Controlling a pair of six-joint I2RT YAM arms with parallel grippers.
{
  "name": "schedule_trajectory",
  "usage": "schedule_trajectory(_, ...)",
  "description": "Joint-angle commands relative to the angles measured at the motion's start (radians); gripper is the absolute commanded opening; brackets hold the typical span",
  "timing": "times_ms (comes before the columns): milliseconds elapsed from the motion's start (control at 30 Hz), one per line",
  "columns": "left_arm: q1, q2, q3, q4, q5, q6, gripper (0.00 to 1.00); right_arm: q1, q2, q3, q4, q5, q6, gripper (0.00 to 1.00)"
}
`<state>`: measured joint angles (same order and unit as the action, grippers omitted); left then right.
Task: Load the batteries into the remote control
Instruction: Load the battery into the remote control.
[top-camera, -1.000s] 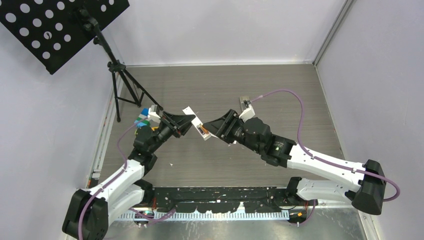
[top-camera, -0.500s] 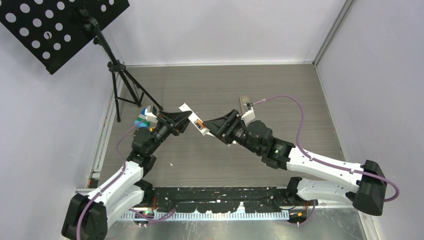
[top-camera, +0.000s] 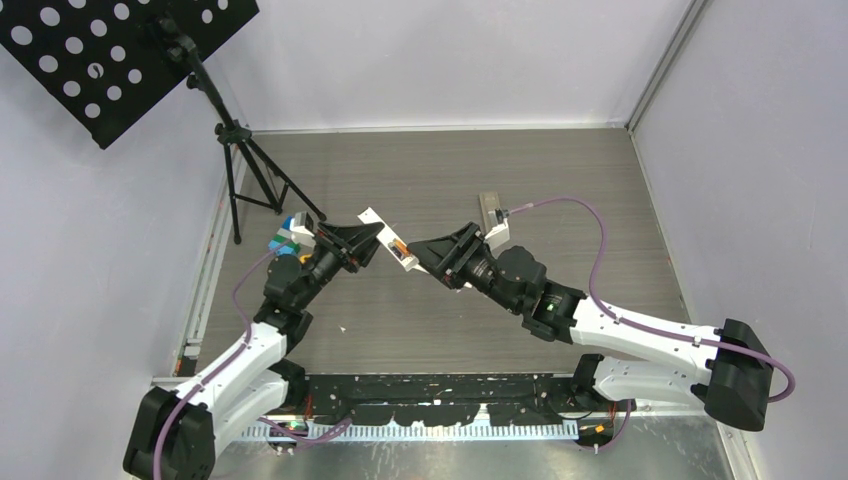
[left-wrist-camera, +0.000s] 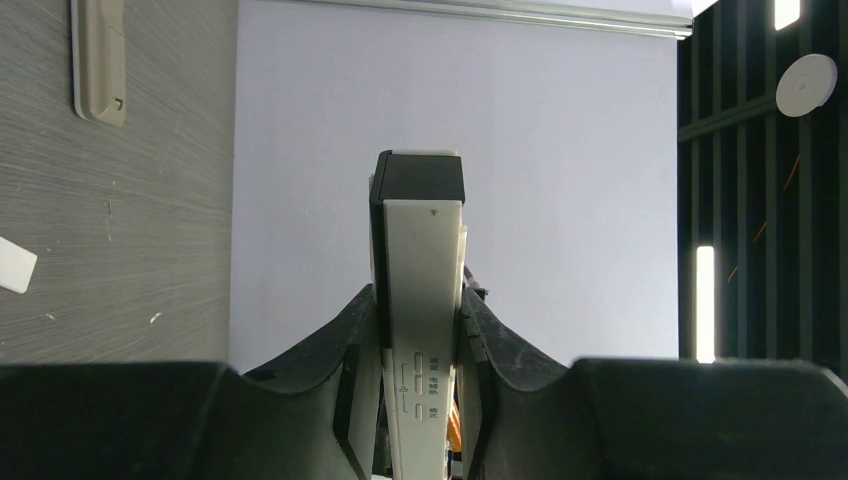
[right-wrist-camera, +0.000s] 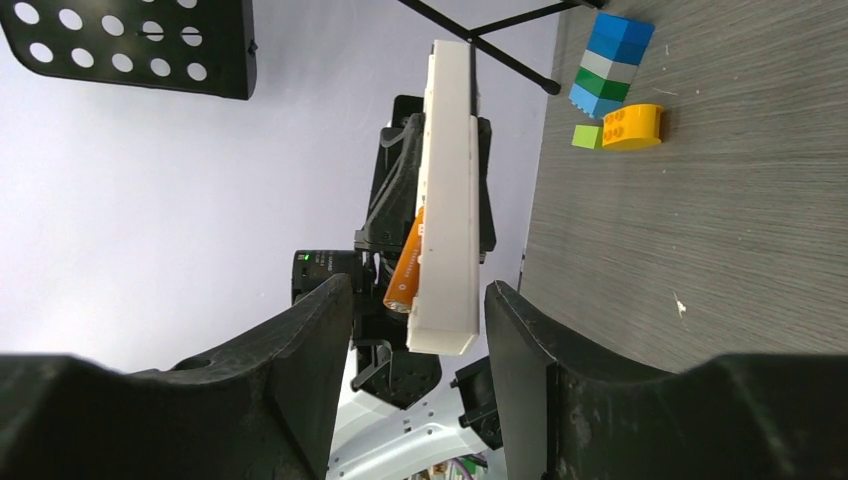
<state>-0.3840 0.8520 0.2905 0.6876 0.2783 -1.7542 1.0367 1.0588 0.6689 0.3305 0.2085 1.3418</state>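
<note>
My left gripper (top-camera: 372, 240) is shut on a white remote control (top-camera: 386, 238) and holds it above the table. In the left wrist view the remote (left-wrist-camera: 425, 290) stands edge-on between the fingers of that gripper (left-wrist-camera: 420, 335). An orange battery (right-wrist-camera: 405, 262) sits slanted in the remote's (right-wrist-camera: 450, 190) open compartment, with its lower end sticking out. My right gripper (right-wrist-camera: 418, 310) is open, its fingers on either side of the remote's near end with a gap on each side. From above, this right gripper (top-camera: 425, 252) faces the left one.
A grey flat piece (top-camera: 490, 208) lies on the table behind the right wrist, also visible as (left-wrist-camera: 100, 55). Toy blocks (right-wrist-camera: 612, 62) and a yellow block (right-wrist-camera: 632, 125) sit at the left wall. A music stand (top-camera: 120, 50) on a tripod (top-camera: 245, 165) fills the back left corner.
The left gripper has shifted the remote slightly up and back. The right gripper has turned slightly, and its jaws have narrowed a little.
</note>
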Motion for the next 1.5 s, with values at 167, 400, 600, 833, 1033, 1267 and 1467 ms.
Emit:
schedule_trajectory(167, 0.004, 0.019, 0.007, 0.062, -0.007, 0.009, 0.0, 0.005, -0.01, 0.008, 0.087, 0.024, -0.027, 0.56)
schedule_trajectory(400, 0.004, 0.024, 0.01, 0.069, 0.008, 0.012, 0.0, 0.005, 0.017, 0.014, 0.104, 0.005, -0.032, 0.51)
schedule_trajectory(600, 0.004, 0.04, 0.01, 0.1, 0.028, 0.009, 0.0, 0.004, 0.034, 0.021, 0.106, 0.005, -0.025, 0.45)
schedule_trajectory(833, 0.004, 0.024, 0.011, 0.093, 0.043, 0.012, 0.0, 0.003, 0.063, 0.034, 0.107, -0.003, -0.02, 0.4)
schedule_trajectory(1033, 0.004, 0.017, 0.013, 0.089, 0.061, 0.02, 0.0, -0.001, 0.084, 0.038, 0.116, -0.01, -0.004, 0.36)
schedule_trajectory(1267, 0.004, 0.01, 0.028, 0.078, 0.08, 0.038, 0.0, -0.003, 0.112, 0.058, 0.076, -0.017, -0.002, 0.35)
schedule_trajectory(1467, 0.004, 0.006, 0.033, 0.076, 0.091, 0.057, 0.0, -0.003, 0.116, 0.059, 0.036, -0.008, -0.004, 0.32)
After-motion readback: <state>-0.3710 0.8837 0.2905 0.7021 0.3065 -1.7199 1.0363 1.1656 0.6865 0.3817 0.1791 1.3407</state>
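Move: The orange battery sits tilted partly out of the white remote that the left hand still holds; the battery is about 3 cm left of the right hand, 1 cm lower and level fore-and-aft. The remote's middle lies some 5 cm left and 2 cm ahead of the right hand. From the left hand the battery is roughly 4 cm back and 4 cm to the right, about level in height. Right hand eases about 2 cm left and 2 cm down, its fingers closing over battery and steadily held remote. ##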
